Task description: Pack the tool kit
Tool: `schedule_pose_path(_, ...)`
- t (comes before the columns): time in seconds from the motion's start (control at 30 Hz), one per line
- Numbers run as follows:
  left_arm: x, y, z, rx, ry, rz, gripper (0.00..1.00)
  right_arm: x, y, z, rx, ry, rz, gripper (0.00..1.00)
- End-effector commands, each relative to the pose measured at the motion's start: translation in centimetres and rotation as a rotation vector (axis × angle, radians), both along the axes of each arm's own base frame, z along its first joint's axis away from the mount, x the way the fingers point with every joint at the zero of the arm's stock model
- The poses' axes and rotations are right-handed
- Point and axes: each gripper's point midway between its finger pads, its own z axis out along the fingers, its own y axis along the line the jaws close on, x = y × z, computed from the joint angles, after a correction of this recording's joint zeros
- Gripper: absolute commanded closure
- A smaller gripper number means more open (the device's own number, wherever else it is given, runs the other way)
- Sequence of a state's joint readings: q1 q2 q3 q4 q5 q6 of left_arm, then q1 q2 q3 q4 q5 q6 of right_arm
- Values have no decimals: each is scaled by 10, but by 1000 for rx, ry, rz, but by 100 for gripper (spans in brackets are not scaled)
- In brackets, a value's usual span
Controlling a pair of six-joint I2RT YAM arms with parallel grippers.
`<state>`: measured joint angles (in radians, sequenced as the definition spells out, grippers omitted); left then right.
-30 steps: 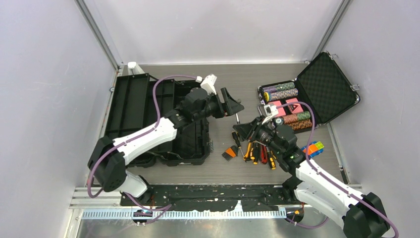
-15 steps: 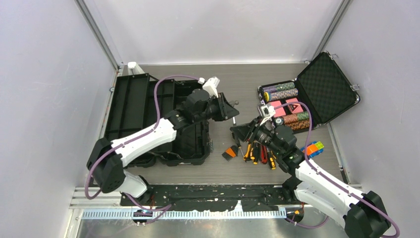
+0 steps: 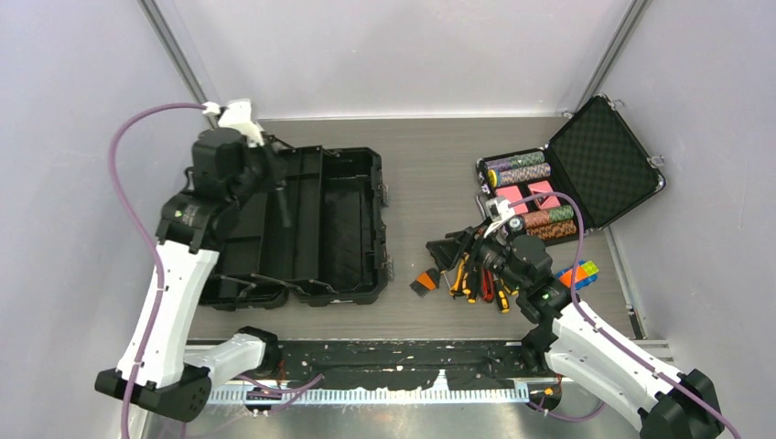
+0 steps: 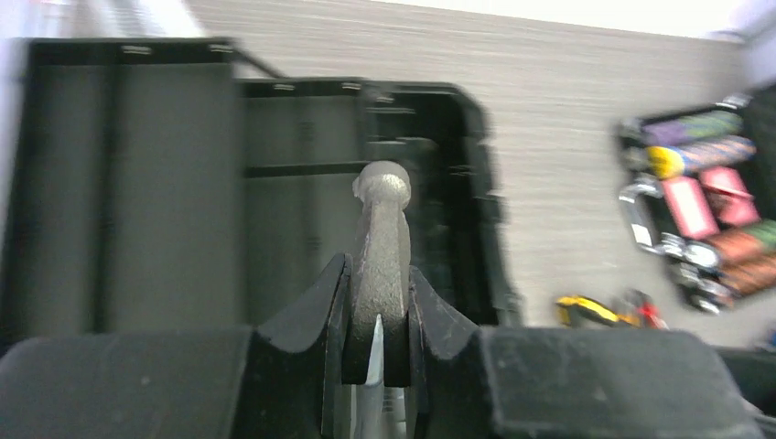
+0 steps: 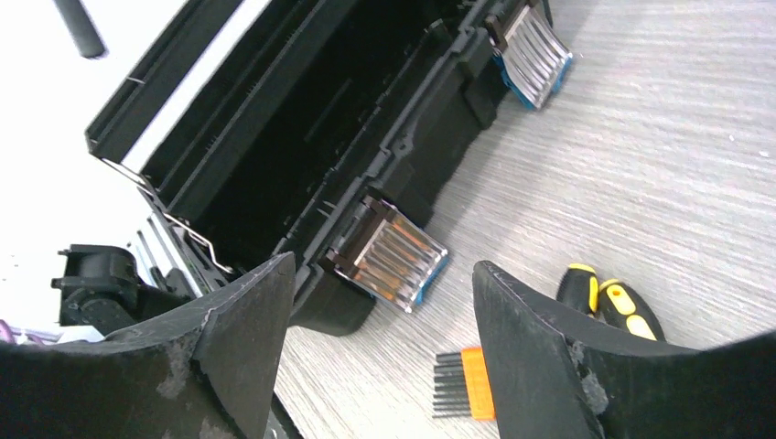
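Note:
The open black toolbox (image 3: 364,174) lies at centre left, its lid (image 4: 119,183) folded out to the left. My left gripper (image 3: 272,169) hangs over the box, shut on the hammer (image 4: 382,197) at its grey metal head. The black handle (image 3: 285,208) points down toward the box. My right gripper (image 3: 446,251) stands open low over the table, between the box's blue latch (image 5: 395,265) and the pile of yellow-black screwdrivers and red pliers (image 3: 478,279). Nothing sits between its fingers.
An orange bit holder (image 5: 468,384) lies on the table just in front of my right gripper. A foam-lined black case with poker chips (image 3: 586,155) stands open at the back right. A coloured block (image 3: 578,273) sits to the right of the tool pile.
My left gripper shut on the hammer near the table's middle and swung it left, over the toolbox. My right gripper has opened and let the hammer go.

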<state>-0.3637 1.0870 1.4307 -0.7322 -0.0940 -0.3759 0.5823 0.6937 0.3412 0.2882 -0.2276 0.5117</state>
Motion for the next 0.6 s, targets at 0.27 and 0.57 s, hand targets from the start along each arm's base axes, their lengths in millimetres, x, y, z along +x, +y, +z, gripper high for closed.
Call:
schedule_pose_path(0.27, 37, 154, -23, 469, 268, 384, 100, 9, -11, 1, -73, 10, -69, 24)
schedule_pose_path(0.57, 106, 184, -53, 582, 373, 479, 100, 11, -18, -4, -106, 14, -97, 24)
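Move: The left hand already grips the hammer high above the toolbox. The open lid's left compartment lies about 20 cm to its left, 4 cm ahead and 28 cm below. The divided tray sits some 7 cm left and 3 cm ahead, about 25 cm down; the toolbox's deep well is 8 cm right and 2 cm ahead, equally low. From the right hand, that lid compartment is some 46 cm left, 11 cm ahead and 14 cm lower. Left hand carries the hammer about 17 cm left, then forward and down over the lid; right sinks slightly. ##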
